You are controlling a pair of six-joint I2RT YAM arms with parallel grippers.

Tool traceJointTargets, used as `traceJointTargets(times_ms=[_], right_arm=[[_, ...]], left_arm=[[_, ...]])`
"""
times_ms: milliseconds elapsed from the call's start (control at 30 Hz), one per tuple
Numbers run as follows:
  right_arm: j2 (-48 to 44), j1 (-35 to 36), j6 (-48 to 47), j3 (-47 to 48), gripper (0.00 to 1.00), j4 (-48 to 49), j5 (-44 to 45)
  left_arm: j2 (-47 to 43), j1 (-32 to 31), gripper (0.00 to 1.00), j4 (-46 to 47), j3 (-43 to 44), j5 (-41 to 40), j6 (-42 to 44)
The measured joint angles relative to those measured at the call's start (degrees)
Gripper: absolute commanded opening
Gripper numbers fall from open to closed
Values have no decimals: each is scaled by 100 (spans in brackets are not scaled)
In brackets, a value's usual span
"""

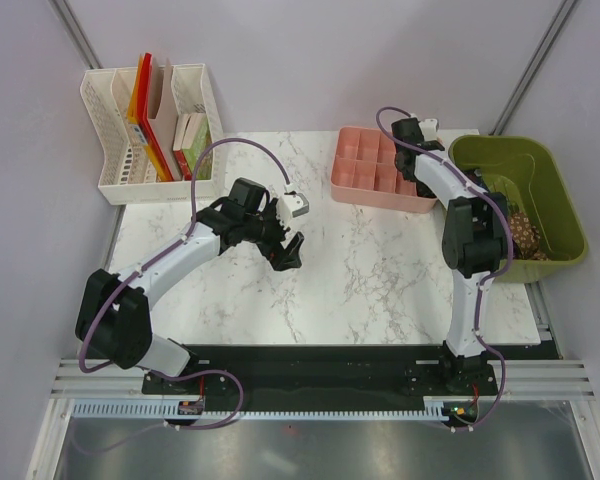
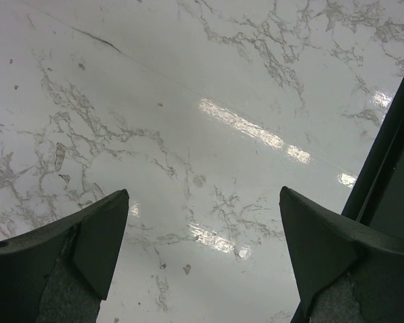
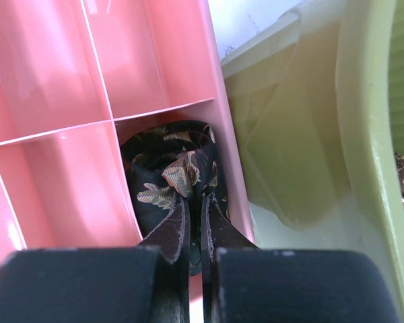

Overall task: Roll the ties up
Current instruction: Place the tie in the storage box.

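A rolled black tie [image 3: 163, 169] with a gold-brown leaf pattern sits in a compartment of the pink divided tray [image 3: 67, 74], against the tray's right wall. My right gripper [image 3: 195, 202] is shut on the tie's top fold, fingers pointing down into that compartment. From above, the right gripper's fingers are over the right front part of the pink tray [image 1: 365, 190]. Another tie [image 1: 525, 232], brown with small flowers, lies in the green bin [image 1: 560, 190]. My left gripper [image 1: 283, 240] is over the marble table [image 1: 380, 270]. In its wrist view the left gripper [image 2: 202, 195] is open, nothing between its fingers.
A white file organiser [image 1: 115, 175] with folders and books stands at the back left. The green bin's wall [image 3: 363, 101] sits right beside the pink tray. A dark strip [image 2: 390, 168] runs along the right of the left wrist view.
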Motion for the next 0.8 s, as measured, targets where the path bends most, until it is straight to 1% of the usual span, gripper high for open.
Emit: traceJointTargets(times_ms=[67, 100, 167, 200, 300, 467, 567, 600, 667, 700, 800], right_arm=[[33, 0, -7, 31, 0, -4, -20], [50, -2, -17, 42, 2, -4, -39], [61, -15, -28, 48, 11, -4, -87], [61, -24, -33, 52, 21, -4, -116], [61, -37, -55, 59, 32, 0, -201], [59, -44, -160, 83, 36, -9, -354], [48, -66, -219, 140, 44, -48, -544], [48, -70, -240, 186, 48, -68, -629], [46, -66, -278, 275, 54, -92, -780], [39, -63, -282, 308, 60, -94, -833], [-37, -46, -317, 400, 64, -92, -968]], left_arm=[[0, 0, 100, 2, 0, 2, 0], [0, 0, 100, 0, 0, 2, 0], [0, 0, 100, -9, 0, 0, 0], [0, 0, 100, -15, 0, 0, 0], [0, 11, 100, -55, 17, 0, 0], [11, 98, 100, -286, 321, 9, 0], [9, 131, 100, -328, 481, 9, 2], [9, 133, 100, -345, 511, 9, 2], [9, 136, 100, -378, 538, 7, 2], [9, 136, 100, -391, 544, 7, 2], [9, 136, 100, -422, 555, 7, 2]])
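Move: The right hand already holds the rolled tie inside the storage box's near right corner compartment, the tie's middle about 1 cm ahead of and 2 cm below its fingertips. The box's own middle lies roughly 10 cm left and 5 cm forward of that hand; the green bin stands about 20 cm to its right and 4 cm back. From the left hand the tie is some 20 cm ahead, 33 cm right and a little lower. The right fingers let go of the tie, opening from shut to over half wide astride the roll within the compartment walls. The hand barely sinks at first, then, still opening, eases about 2 cm left, 1.5 cm forward and at last 1.5 cm up, turning slightly counter-clockwise. The left hand, empty and wide open, rises about 3 cm and drifts a little forward. ##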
